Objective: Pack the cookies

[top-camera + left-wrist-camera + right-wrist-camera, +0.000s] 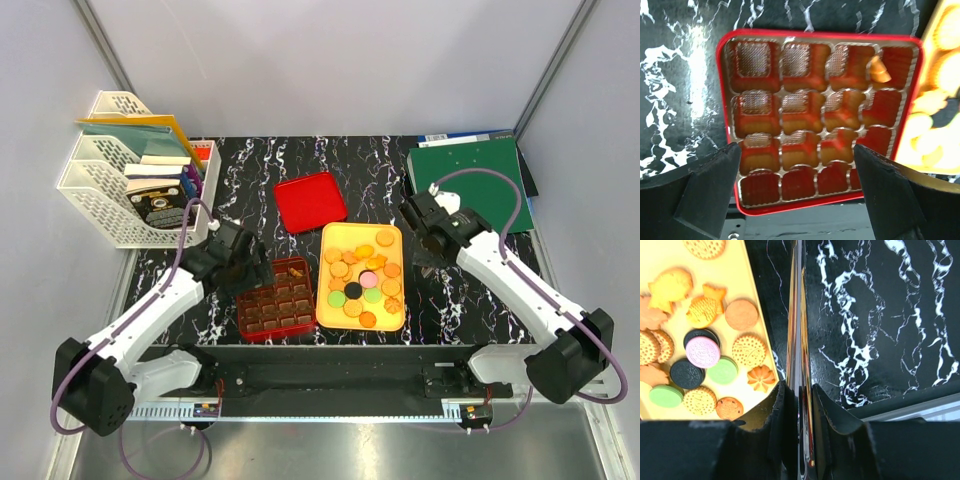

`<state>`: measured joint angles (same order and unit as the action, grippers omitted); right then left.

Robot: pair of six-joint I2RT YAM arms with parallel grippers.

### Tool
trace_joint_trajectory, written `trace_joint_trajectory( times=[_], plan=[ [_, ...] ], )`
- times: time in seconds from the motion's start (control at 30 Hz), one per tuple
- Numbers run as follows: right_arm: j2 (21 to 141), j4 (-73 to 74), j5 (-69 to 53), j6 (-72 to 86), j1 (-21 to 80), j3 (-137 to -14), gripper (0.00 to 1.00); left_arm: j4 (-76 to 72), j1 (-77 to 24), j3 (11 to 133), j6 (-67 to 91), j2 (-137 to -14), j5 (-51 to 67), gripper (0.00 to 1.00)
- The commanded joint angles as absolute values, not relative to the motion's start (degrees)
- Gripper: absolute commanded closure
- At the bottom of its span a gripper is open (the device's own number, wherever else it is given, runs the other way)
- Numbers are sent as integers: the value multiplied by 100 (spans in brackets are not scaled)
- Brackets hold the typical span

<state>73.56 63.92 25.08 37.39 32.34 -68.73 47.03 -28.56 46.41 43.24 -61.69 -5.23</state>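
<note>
Cookies [358, 285] in orange, green, pink and black lie on a yellow tray [343, 235]; the right wrist view shows them [702, 351] left of the fingers. A red grid box [275, 328] sits left of the tray, with one orange cookie [880, 70] in a far-right cell. My left gripper [796, 165] hangs open over the box's near rows, nothing between its fingers. My right gripper [799, 387] is at the tray's right edge, shut on a thin shiny metal tool [799, 315] that points away over the black table.
A red lid [310, 200] lies behind the tray. A white file rack [130, 185] stands at the back left. A green folder [470, 170] lies at the back right. Grey walls close in the table on three sides.
</note>
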Motion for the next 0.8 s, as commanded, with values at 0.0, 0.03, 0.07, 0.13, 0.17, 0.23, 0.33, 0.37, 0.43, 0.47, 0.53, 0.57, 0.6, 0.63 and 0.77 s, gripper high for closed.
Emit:
trace_joint_trajectory(
  times=[0.0,0.03,0.07,0.13,0.17,0.23,0.33,0.37,0.43,0.47,0.53,0.57,0.6,0.63,0.77],
  plan=[
    [7207,6038,2373,3964,3217,-6724,100,4685,-2865,4456,4105,-6284,-677,1],
    [7216,5995,2417,3973,3217,-6663,100,4650,-2865,4395,4104,-6319,-694,1],
    [7216,5994,2443,3973,3199,-6636,100,4632,-2865,4377,4104,-6363,-712,1],
    [7251,5977,2513,3981,3121,-6540,100,4606,-2865,4464,4122,-6433,-703,1],
    [7260,5968,2488,3938,2937,-6513,100,4588,-2857,4517,4122,-6434,-677,1],
    [7260,5898,2374,3885,2717,-6417,100,4527,-2865,4718,4122,-6320,-624,1],
    [7347,5792,2294,3727,2225,-6407,100,4430,-2865,5026,4087,-6206,-510,1],
    [7391,5766,2303,3622,2111,-6433,100,4430,-2865,5106,4070,-6188,-484,1],
    [7567,5713,2381,3499,1916,-6617,100,4421,-2865,5299,4026,-6205,-466,1],
    [7646,5713,2425,3359,1864,-6696,100,4421,-2865,5343,4008,-6214,-431,1],
    [7918,5722,2356,3226,1697,-6864,96,4430,-2865,5388,3982,-6214,-387,1],
    [8015,5730,2303,3130,1644,-6882,94,4421,-2865,5388,3981,-6214,-361,1],
    [8164,5730,2129,3112,1583,-6856,90,4421,-2865,5379,3981,-6196,-360,1],
    [8226,5739,2049,3094,1469,-6821,82,4421,-2857,5344,3973,-6188,-352,1],
    [8350,5687,1714,3172,1222,-6496,64,4412,-2865,5230,3964,-6100,-343,1]
  ],
)
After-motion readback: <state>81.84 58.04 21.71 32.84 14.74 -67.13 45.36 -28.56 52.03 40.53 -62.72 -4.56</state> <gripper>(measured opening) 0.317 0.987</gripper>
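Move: The right hand, gripping the metal tongs, is bound for the bare marble to the right of the cookie tray: some 4 cm ahead, 7 cm to its right and 15 cm below. The yellow cookie tray's middle is about 12 cm to its left and level with it. The green folder's middle lies roughly 20 cm ahead and 15 cm to its right. From the left hand, that bare marble is about 41 cm to the right and 3 cm ahead. Keeping the tongs pinched, the right hand brings them up against the green folder and pushes it forward: it first sinks, then swings right about 6 cm, away from the cookie tray, and on forward and further down, turning some 15 degrees clockwise. The open left hand dips about 2 cm over the red box, then rises some 5 cm, easing forward. ##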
